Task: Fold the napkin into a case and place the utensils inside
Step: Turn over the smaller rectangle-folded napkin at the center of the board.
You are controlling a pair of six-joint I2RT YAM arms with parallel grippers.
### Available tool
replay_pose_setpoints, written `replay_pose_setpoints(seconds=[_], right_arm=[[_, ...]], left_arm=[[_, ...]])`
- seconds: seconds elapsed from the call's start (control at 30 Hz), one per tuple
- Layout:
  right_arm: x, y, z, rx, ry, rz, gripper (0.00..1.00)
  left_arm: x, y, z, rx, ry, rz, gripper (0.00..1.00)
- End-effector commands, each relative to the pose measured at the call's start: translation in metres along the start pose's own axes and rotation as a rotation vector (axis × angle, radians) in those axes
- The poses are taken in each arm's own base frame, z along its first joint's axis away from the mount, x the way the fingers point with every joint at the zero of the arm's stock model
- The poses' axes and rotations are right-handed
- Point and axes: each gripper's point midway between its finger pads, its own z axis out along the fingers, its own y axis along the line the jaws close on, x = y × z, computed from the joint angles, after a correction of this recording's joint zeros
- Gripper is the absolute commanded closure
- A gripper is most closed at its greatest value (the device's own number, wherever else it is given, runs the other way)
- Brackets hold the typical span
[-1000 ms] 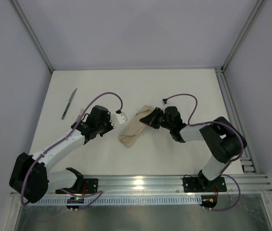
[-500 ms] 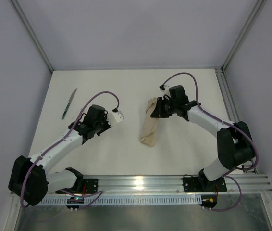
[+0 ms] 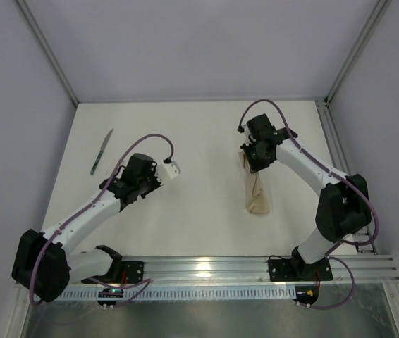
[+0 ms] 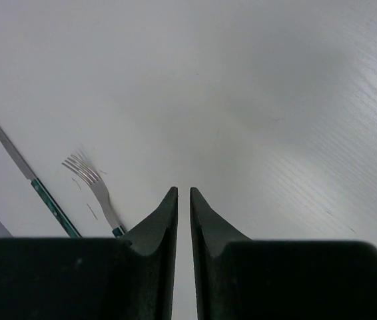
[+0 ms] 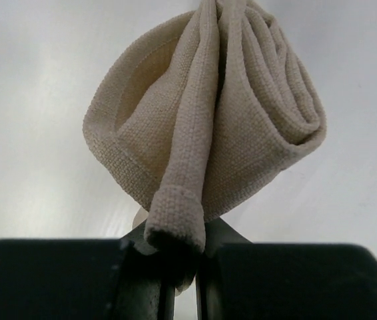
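Observation:
The napkin [image 3: 256,191] is a narrow folded beige case running toward the near edge at the right of the table. My right gripper [image 3: 251,160] is shut on its far end. In the right wrist view the rolled cloth [image 5: 208,120] bunches out from between the jaws of the right gripper [image 5: 182,257]. Of the utensils, the knife [image 3: 101,151] lies at the far left. The left wrist view shows the knife [image 4: 25,170] and the fork [image 4: 92,183] side by side, just left of my left gripper [image 4: 183,193]. The left gripper [image 3: 132,182] is shut to a thin slit, with nothing in it.
An aluminium rail [image 3: 330,144] borders the table's right side and another rail [image 3: 206,267] runs along the near edge by the arm bases. Grey enclosure walls [image 3: 16,141] close in the left, right and back. Purple cables [image 3: 146,141] loop over both wrists.
My right gripper has carried the folded napkin from the table's middle to the right and turned it lengthwise toward the near edge. The left gripper has drawn back slightly to the left.

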Motion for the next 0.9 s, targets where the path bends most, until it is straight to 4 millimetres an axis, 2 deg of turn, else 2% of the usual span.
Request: replay_pose_setpoints(seconds=[0.0,0.03,0.17,0.23,0.27,0.4,0.47,0.57,0.63,0.7,0.73,0.8,0.87], right_arm=[[0.018,-0.046,-0.011,0.239,0.127,-0.078,0.96],[0.021,-0.061,-0.015,0.327,0.149,-0.093,0.96],[0.033,-0.092,-0.019,0.526,0.235,-0.111,0.96],[0.036,-0.101,-0.018,0.607,0.26,-0.123,0.96],[0.035,-0.104,-0.022,0.684,0.265,-0.144,0.96],[0.03,-0.098,-0.012,0.791,0.318,-0.249,0.96],[0.018,-0.095,-0.015,0.828,0.314,-0.284,0.96],[0.0,-0.079,-0.008,0.875,0.297,-0.349,0.96],[-0.004,-0.054,0.009,0.888,0.277,-0.408,0.96],[0.0,-0.033,0.027,0.861,0.277,-0.435,0.96],[0.002,-0.012,0.04,0.816,0.256,-0.444,0.96],[0.015,0.007,0.065,0.781,0.284,-0.474,0.96],[0.025,0.038,0.085,0.727,0.277,-0.496,0.96]], left_arm=[[-0.012,0.019,-0.013,-0.064,-0.034,-0.017,0.86],[-0.012,0.021,-0.013,-0.069,-0.034,-0.015,0.86],[-0.01,0.024,-0.014,-0.087,-0.027,-0.012,0.85],[-0.01,0.028,-0.015,-0.103,-0.022,-0.018,0.85],[-0.01,0.029,-0.015,-0.108,-0.024,-0.024,0.85],[-0.014,0.035,-0.017,-0.124,-0.029,-0.038,0.84],[-0.014,0.037,-0.019,-0.131,-0.026,-0.04,0.84],[-0.012,0.041,-0.02,-0.148,-0.018,-0.043,0.84],[-0.011,0.044,-0.02,-0.161,-0.015,-0.052,0.84],[-0.011,0.048,-0.021,-0.175,-0.017,-0.059,0.83],[-0.01,0.049,-0.022,-0.177,-0.016,-0.067,0.83],[-0.01,0.051,-0.024,-0.182,-0.015,-0.072,0.83],[-0.009,0.053,-0.025,-0.19,-0.01,-0.078,0.83]])
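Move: Pinched in the right fingers near its middle, the folded napkin hangs with its centre about 4 cm below and 3 cm back of them. The board's centre, where it is to go, lies some 17 cm to the left, about 3 cm nearer the base and 10 cm down, with bare board between. From the left hand that centre is roughly 18 cm right, 1 cm ahead and 9 cm below. Keeping its pinch on the napkin, the right hand sweeps about 10 cm to the right and away from the board's centre, sinking slightly, then swings back left by as much, dipping more steeply near the end. Meanwhile the wrist rolls some 55 degrees until the fingers slant down to the right. The left hand, empty, drifts 3 cm left and up. ##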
